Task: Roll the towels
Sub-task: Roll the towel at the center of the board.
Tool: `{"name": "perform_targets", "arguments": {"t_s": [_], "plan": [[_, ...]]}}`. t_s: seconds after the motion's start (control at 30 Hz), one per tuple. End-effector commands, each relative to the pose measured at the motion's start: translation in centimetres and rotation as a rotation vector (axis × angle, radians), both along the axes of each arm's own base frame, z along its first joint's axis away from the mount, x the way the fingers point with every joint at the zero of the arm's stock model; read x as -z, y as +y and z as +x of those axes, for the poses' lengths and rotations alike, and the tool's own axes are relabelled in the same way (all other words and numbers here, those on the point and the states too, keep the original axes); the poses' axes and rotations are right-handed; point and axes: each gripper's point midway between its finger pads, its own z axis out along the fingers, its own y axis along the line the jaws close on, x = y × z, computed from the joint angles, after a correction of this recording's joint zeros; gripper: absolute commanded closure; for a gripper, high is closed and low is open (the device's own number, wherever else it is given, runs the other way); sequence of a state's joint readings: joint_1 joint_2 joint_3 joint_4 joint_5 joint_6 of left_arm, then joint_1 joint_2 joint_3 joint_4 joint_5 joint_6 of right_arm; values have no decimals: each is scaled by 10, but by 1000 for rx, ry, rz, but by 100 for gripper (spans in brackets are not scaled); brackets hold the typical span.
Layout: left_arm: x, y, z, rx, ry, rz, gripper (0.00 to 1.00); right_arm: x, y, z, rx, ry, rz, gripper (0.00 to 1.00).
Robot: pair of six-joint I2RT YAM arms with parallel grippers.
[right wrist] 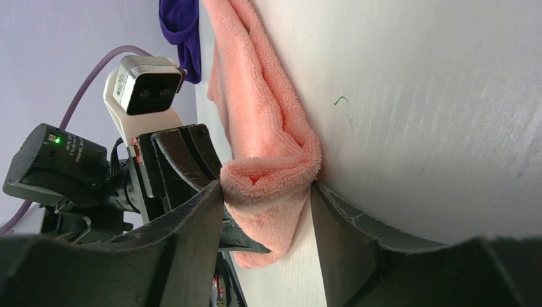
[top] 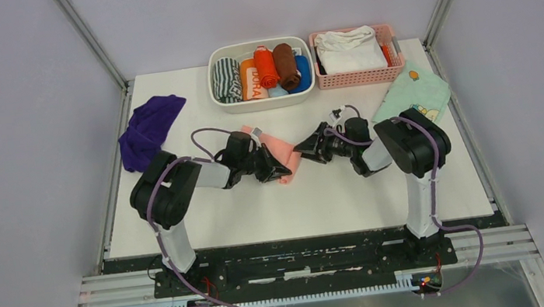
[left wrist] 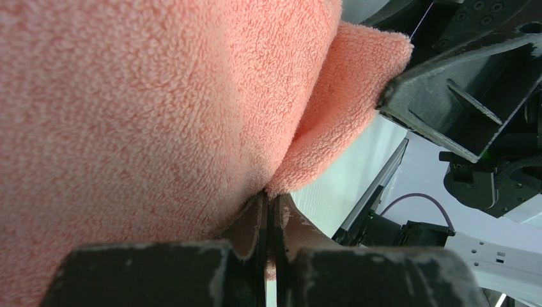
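Observation:
The salmon-pink towel (top: 285, 154) lies mid-table between my two grippers. In the left wrist view this pink towel (left wrist: 128, 109) fills most of the picture, and my left gripper (left wrist: 271, 199) is shut on its edge. Seen from above, the left gripper (top: 277, 171) is at the towel's near-left side. My right gripper (right wrist: 265, 188) has its fingers on both sides of the folded end of the pink towel (right wrist: 255, 109), closing on it. From above, the right gripper (top: 306, 149) is at the towel's right. The purple towel (top: 147, 130) lies crumpled at the far left, apart from both.
A white bin (top: 220, 97) with several rolled cloths stands at the back centre. Beside it, a pink basket (top: 357, 77) holds a white folded cloth (top: 350, 50). A mint-green printed cloth (top: 415, 97) lies at the right, near the right arm.

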State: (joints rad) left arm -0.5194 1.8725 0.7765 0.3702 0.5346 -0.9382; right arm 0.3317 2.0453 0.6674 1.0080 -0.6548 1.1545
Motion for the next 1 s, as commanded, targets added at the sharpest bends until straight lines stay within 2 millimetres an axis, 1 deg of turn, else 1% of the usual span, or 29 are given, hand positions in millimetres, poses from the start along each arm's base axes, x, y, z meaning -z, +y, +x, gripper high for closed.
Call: {"name": "perform_targets", "arguments": {"t_s": [0.0,0.23,0.3,0.33,0.4,0.43,0.5,0.6,0.63,0.73,0.8,0.87,0.97], "plan": [[32,18,-9,-62,93,99,96,26,-5,-5,0,40,-74,41],[32,18,-9,-60,95,96,96,46,-10,-11,-26,81,-231,52],[32,18,-9,-60,94,97,95,48,-11,-11,-32,90,-284,56],[32,19,-9,-61,92,102,95,53,-13,-16,-39,123,-322,59],[31,22,-10,-65,85,115,92,52,-15,-15,-47,127,-383,65],[31,23,-10,-65,80,120,92,53,-16,-18,-51,140,-418,69],[29,25,-10,-65,69,134,89,52,-23,-18,-43,161,-502,75],[25,30,-10,-63,49,162,81,50,-28,-24,-46,208,-594,84],[23,32,-11,-62,42,176,78,48,-31,-25,-44,223,-620,88],[7,38,-9,-63,-19,223,64,37,-37,-28,-35,256,-713,99],[-6,45,-4,-68,-113,297,57,29,-41,-29,-24,270,-769,100],[-24,46,-3,-58,-229,385,48,21,-42,-28,-21,280,-793,100],[-54,42,-1,-37,-439,550,41,12,-40,-27,-16,291,-794,99]]}}
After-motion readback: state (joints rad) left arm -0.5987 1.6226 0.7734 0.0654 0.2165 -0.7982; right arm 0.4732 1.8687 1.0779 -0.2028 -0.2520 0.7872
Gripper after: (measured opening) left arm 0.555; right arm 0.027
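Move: The right hand, open, straddles the peach towel's right corner fold, which lies about 1 cm to its left and 1 cm below. The near end, pinched by the left hand, is about 5 cm back and 4 cm left of the right hand; the white bin of rolls is some 24 cm ahead and 8 cm left, the pink basket about 26 cm ahead and 20 cm right. From the left hand that corner fold lies roughly 5 cm ahead and 4 cm right. Down by about 2 cm onto the towel's right corner goes the right hand, its left-pointing fingers tipping some 35 degrees steeper while they shut and pinch the fold, then easing slightly back and right. The left hand holds still at first, then opens, lets go of the near end and moves off up and left, roughly 3 cm each way. ##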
